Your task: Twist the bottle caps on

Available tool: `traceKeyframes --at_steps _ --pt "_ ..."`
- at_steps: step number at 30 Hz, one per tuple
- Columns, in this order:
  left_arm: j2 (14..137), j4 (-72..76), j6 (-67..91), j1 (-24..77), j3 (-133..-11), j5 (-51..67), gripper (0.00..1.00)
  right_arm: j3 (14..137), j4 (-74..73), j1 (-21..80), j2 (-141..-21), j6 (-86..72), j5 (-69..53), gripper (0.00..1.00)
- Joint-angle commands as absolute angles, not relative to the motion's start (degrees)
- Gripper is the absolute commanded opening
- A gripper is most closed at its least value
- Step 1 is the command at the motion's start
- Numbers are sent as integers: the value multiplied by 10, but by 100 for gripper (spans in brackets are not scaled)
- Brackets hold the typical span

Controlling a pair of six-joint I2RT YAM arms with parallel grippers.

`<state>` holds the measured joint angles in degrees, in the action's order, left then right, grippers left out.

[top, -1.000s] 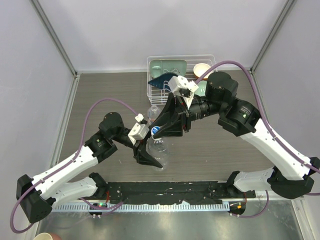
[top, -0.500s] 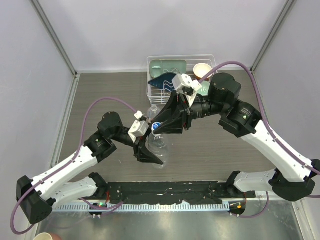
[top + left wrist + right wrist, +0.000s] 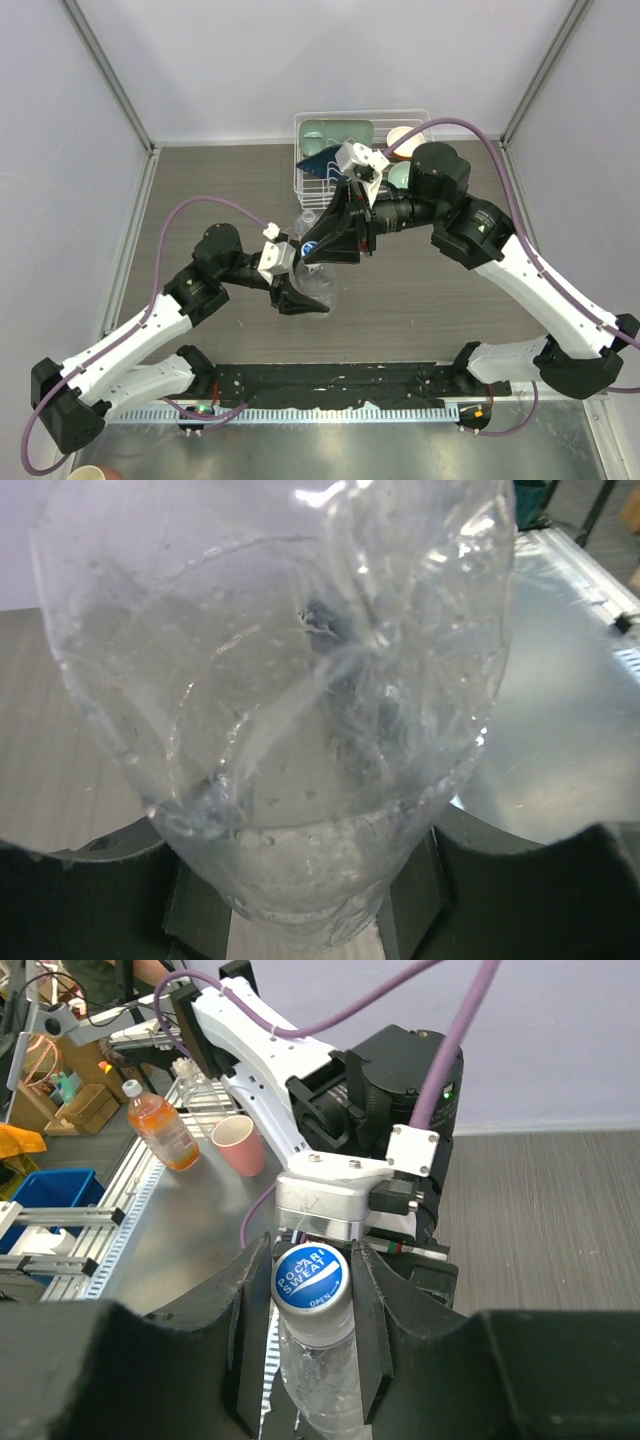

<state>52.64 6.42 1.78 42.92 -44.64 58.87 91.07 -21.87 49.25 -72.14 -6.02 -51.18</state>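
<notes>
A clear unlabelled bottle (image 3: 320,287) is held tilted above the table, and its body fills the left wrist view (image 3: 290,730). My left gripper (image 3: 300,297) (image 3: 300,920) is shut on its lower body, one dark finger (image 3: 195,910) on each side. A bottle cap (image 3: 309,1278) with a blue printed top and pale sides sits on the neck, also seen from above (image 3: 311,247). My right gripper (image 3: 311,1260) (image 3: 313,252) is shut on this cap, a pad pressed on either side of it.
A second clear bottle (image 3: 306,221) stands just behind the held one. A white wire dish rack (image 3: 300,180) with bowls sits at the back edge. Off the table, the right wrist view shows an orange drink bottle (image 3: 165,1130) and a pink cup (image 3: 238,1145).
My left wrist has turned while the right gripper stayed shut on the cap. Both grippers and the bottle have shifted a little toward the back of the table.
</notes>
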Motion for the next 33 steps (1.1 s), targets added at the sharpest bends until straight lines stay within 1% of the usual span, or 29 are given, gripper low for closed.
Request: traceKeyframes --at_steps 1,5,9,15,19,20,22,23,25,26,30,32,33 --pt "498 128 -59 420 -468 506 0 878 -330 494 -737 -81 -486 25" --pt "500 120 -74 419 -472 469 0 868 -350 496 -729 -77 -439 23" --pt "500 140 -34 416 -469 427 0 823 -344 499 -694 -72 -367 22" --pt "511 170 32 413 -473 367 0 765 -295 504 -664 -104 -298 19" --pt "517 183 46 414 -481 325 0 744 -267 525 -666 -130 -215 17" --pt "519 184 45 414 -482 310 0 741 -257 530 -667 -134 -169 16" --pt "520 185 40 414 -483 295 0 734 -251 549 -668 -141 -122 14" --pt "520 186 39 414 -483 289 0 734 -250 572 -671 -141 -70 14" --pt "522 185 34 414 -480 276 0 743 -257 600 -678 -141 -10 13" --pt "522 184 28 414 -478 273 0 749 -275 626 -684 -140 59 11" --pt "519 185 11 414 -463 223 0 785 -324 665 -716 -164 171 9" --pt "519 189 10 414 -459 207 0 787 -337 685 -723 -190 210 7" --pt "519 193 9 414 -455 196 0 787 -341 690 -725 -205 248 7"
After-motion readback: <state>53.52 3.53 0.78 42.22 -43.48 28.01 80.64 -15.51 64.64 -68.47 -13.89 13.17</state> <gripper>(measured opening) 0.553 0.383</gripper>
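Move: The blue-labelled bottle cap is already between the right fingers on the held bottle's mouth, the bottle's middle about 9 cm below and 2 cm back. From the left hand, gripping the body, the cap is some 12 cm up and 3 cm ahead. The standing bottle is about 20 cm ahead of the right hand, 1 cm left and 33 cm below; the loose cap some 22 cm ahead, 10 cm right and 42 cm below. Both hands carry bottle and pinched cap forward about 9 cm, sinking slightly, right twisting clockwise, left counter-clockwise. ##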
